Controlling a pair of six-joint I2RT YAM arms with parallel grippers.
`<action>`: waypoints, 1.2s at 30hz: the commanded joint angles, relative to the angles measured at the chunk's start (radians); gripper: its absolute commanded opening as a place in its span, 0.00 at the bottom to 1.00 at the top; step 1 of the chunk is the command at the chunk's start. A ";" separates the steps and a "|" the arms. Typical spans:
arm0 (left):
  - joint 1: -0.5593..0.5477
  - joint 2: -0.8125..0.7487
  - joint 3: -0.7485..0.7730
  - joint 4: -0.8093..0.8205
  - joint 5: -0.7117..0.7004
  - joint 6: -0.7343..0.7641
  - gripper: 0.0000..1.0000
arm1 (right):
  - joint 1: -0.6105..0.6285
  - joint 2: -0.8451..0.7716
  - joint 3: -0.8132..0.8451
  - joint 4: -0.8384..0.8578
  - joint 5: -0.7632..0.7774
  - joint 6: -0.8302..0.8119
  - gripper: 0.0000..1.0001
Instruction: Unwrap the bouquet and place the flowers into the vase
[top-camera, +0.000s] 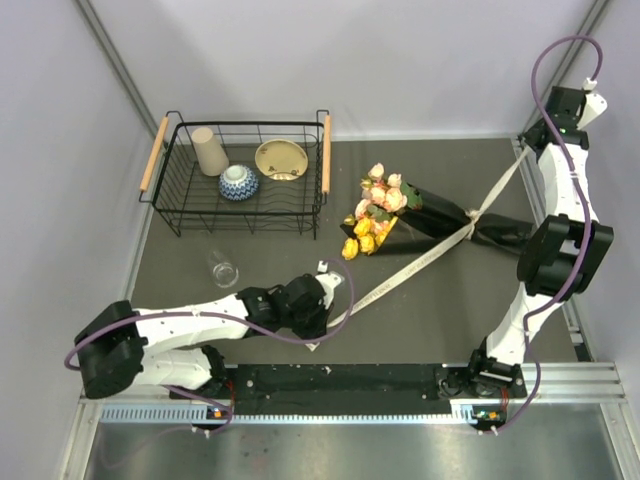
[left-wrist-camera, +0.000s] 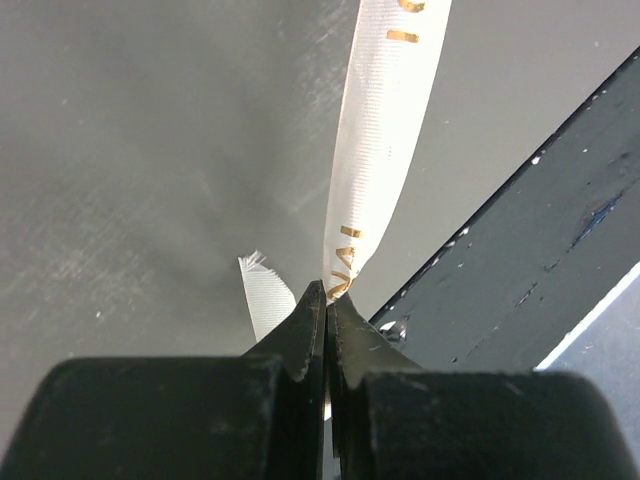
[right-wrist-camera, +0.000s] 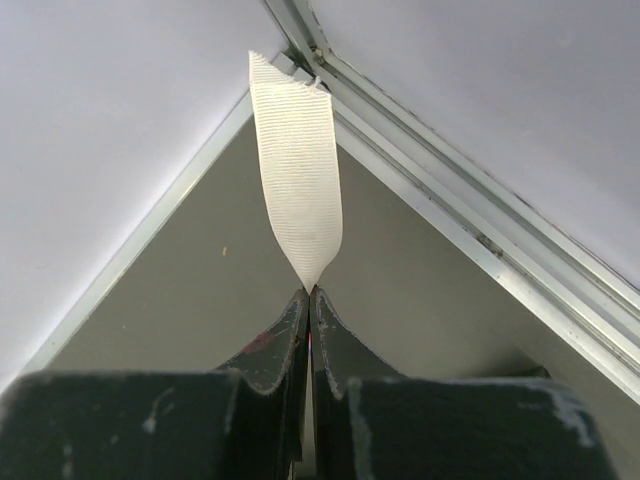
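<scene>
The bouquet (top-camera: 425, 212) lies on the dark table at centre right, its yellow and peach-pink flowers (top-camera: 378, 205) spilling left out of black paper (top-camera: 452, 214). A cream ribbon (top-camera: 400, 275) is pulled taut through its knot (top-camera: 470, 224). My left gripper (top-camera: 328, 318) (left-wrist-camera: 327, 295) is shut on the ribbon's near end (left-wrist-camera: 385, 120), whose frayed tail (left-wrist-camera: 265, 295) sticks out beside the fingers. Up at the far right corner, my right gripper (top-camera: 527, 146) (right-wrist-camera: 309, 292) is shut on the other ribbon end (right-wrist-camera: 297, 190). The clear glass vase (top-camera: 222, 268) stands left of the left wrist.
A black wire basket (top-camera: 176, 205) with wooden handles at the back left holds a beige cup (top-camera: 209, 150), a blue-patterned bowl (top-camera: 239, 182) and a yellowish dish (top-camera: 281, 159). The black base rail (top-camera: 340, 380) (left-wrist-camera: 530, 260) runs along the near edge. White walls enclose the table.
</scene>
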 joint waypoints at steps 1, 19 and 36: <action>0.000 -0.081 -0.029 -0.071 -0.066 -0.059 0.00 | -0.010 0.009 0.101 0.006 0.033 -0.021 0.00; 0.000 -0.137 -0.037 -0.060 -0.114 -0.104 0.00 | -0.010 0.125 0.539 -0.047 -0.030 0.028 0.00; 0.071 -0.020 0.151 0.187 0.153 0.071 0.98 | 0.006 0.084 0.178 -0.395 -0.237 -0.021 0.71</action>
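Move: The ribbon's knot round the black wrapper lies about 29 cm ahead of the left hand, 41 cm to its right and 3 cm below; from the right hand it is roughly 10 cm back, 14 cm left and 20 cm down. From the left hand the flower heads are some 33 cm ahead and 18 cm right, the clear glass 16 cm ahead and 25 cm left. The wrapper's stem end lies about 14 cm back from the right hand, 2 cm to its left, 22 cm below. Still pinching the two ribbon ends, the hands pull apart: the right climbs about 15 cm and some 6 cm forward, fingers tipping up 20 degrees, while the left draws 4 cm farther left, away from the knot. Both then open and let go, the left moving up, forward and back to the right, the right dropping steeply to near its starting height, fingers tipping down again. ##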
